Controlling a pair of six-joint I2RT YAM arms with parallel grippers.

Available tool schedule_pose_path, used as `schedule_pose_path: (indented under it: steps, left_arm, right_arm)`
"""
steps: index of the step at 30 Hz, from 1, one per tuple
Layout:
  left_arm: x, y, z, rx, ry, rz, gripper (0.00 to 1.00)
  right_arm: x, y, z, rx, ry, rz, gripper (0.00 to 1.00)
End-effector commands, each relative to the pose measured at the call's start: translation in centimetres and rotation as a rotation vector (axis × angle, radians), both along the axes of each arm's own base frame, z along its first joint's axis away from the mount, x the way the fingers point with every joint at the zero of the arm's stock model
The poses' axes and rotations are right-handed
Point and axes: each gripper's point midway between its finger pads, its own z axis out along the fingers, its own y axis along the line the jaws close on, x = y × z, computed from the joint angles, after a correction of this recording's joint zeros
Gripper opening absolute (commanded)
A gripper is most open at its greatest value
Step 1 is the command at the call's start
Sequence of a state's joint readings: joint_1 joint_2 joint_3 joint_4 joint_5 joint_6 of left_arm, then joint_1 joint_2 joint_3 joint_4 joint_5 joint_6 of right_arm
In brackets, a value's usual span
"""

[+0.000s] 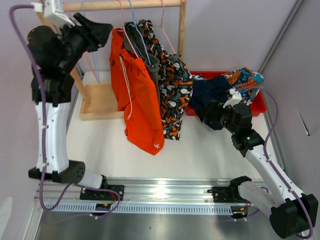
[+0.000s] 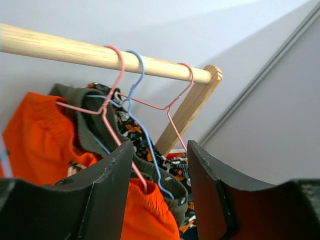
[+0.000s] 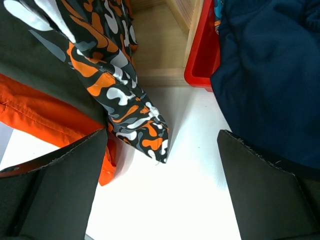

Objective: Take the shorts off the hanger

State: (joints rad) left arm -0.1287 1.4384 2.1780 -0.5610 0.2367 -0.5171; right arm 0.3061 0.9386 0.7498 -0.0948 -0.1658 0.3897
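Note:
Three pairs of shorts hang from the wooden rod (image 1: 125, 5): bright orange shorts (image 1: 137, 100), olive green shorts (image 1: 153, 65) behind them, and blotch-print shorts (image 1: 172, 95). My left gripper (image 1: 100, 32) is high up beside the rod, left of the orange pair. In the left wrist view it (image 2: 160, 165) is open, with the orange waistband (image 2: 145, 210), a pink hanger (image 2: 112, 100) and a blue hanger (image 2: 135, 75) seen between its fingers, none gripped. My right gripper (image 3: 162, 145) stands open over bare table, next to the blotch-print hem (image 3: 135, 115).
A red tray (image 1: 257, 107) at the right holds navy shorts (image 1: 212, 92) and teal-orange print shorts (image 1: 245, 77). The rack's wooden base (image 1: 102, 102) lies behind the hanging shorts, its upright post (image 1: 182, 30) at the right. The blotch-print shorts' pink hanger (image 2: 175, 105) hangs nearest the post.

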Motion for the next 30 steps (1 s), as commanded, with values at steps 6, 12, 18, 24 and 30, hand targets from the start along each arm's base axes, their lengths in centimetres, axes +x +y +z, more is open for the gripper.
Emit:
schedule_pose_path:
  steps: [6,12,18,24,30]
  left_arm:
    - [8.0,-4.3,-5.2,-0.008,0.146,-0.06,0.5]
    - [10.5,-5.9,-8.2,0.001,0.212,-0.054,0.48]
    - [11.4,-6.7,-9.7,0.011,0.24,-0.041,0.47]
    - [11.7,-7.2,-10.3,0.02,0.248,-0.037,0.38]
    - [11.9,-7.8,-11.7,0.035,0.28,-0.045,0.18]
  right_arm:
    - [-1.1,-1.0,1.2,-0.023,-0.037,-0.022,0.99]
    - [-1.5,-1.3,1.4,-0.031,-0.043,-0.026,0.99]
    - [-1.5,-1.5,1.5,-0.03,-0.042,-0.03,0.99]
    - [-1.3,-1.7,1.1,-0.026,-0.039,-0.033,0.99]
    - [-1.0,-2.0,1.0,-0.014,-0.039,-0.037,0.99]
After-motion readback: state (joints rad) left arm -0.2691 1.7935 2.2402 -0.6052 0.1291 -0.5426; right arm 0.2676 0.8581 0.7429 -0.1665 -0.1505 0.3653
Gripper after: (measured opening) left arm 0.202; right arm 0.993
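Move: The pink hanger's near arm, inside the waist of the orange shorts, lies about 13 cm ahead of the left hand, 6 cm to its right and 13 cm below. The orange shorts hang from it, their middle some 10 cm ahead, 8 cm right and 32 cm down; the blue hanger is roughly 5 cm to the right of the pink one, level with it. From the right hand, that pink hanger arm is about 18 cm ahead, 31 cm left and 22 cm higher. The left hand swoops down and forward, about 13 cm each way, and some 7 cm to the right while its fingers tip nearly 20 degrees farther down, bringing the part-open fingertips to either side of the pink hanger's near arm at the waist of the orange shorts. It then holds its place almost still and closes the fingers from about half open to a narrow gap around the pink wire, starting to pinch it. ##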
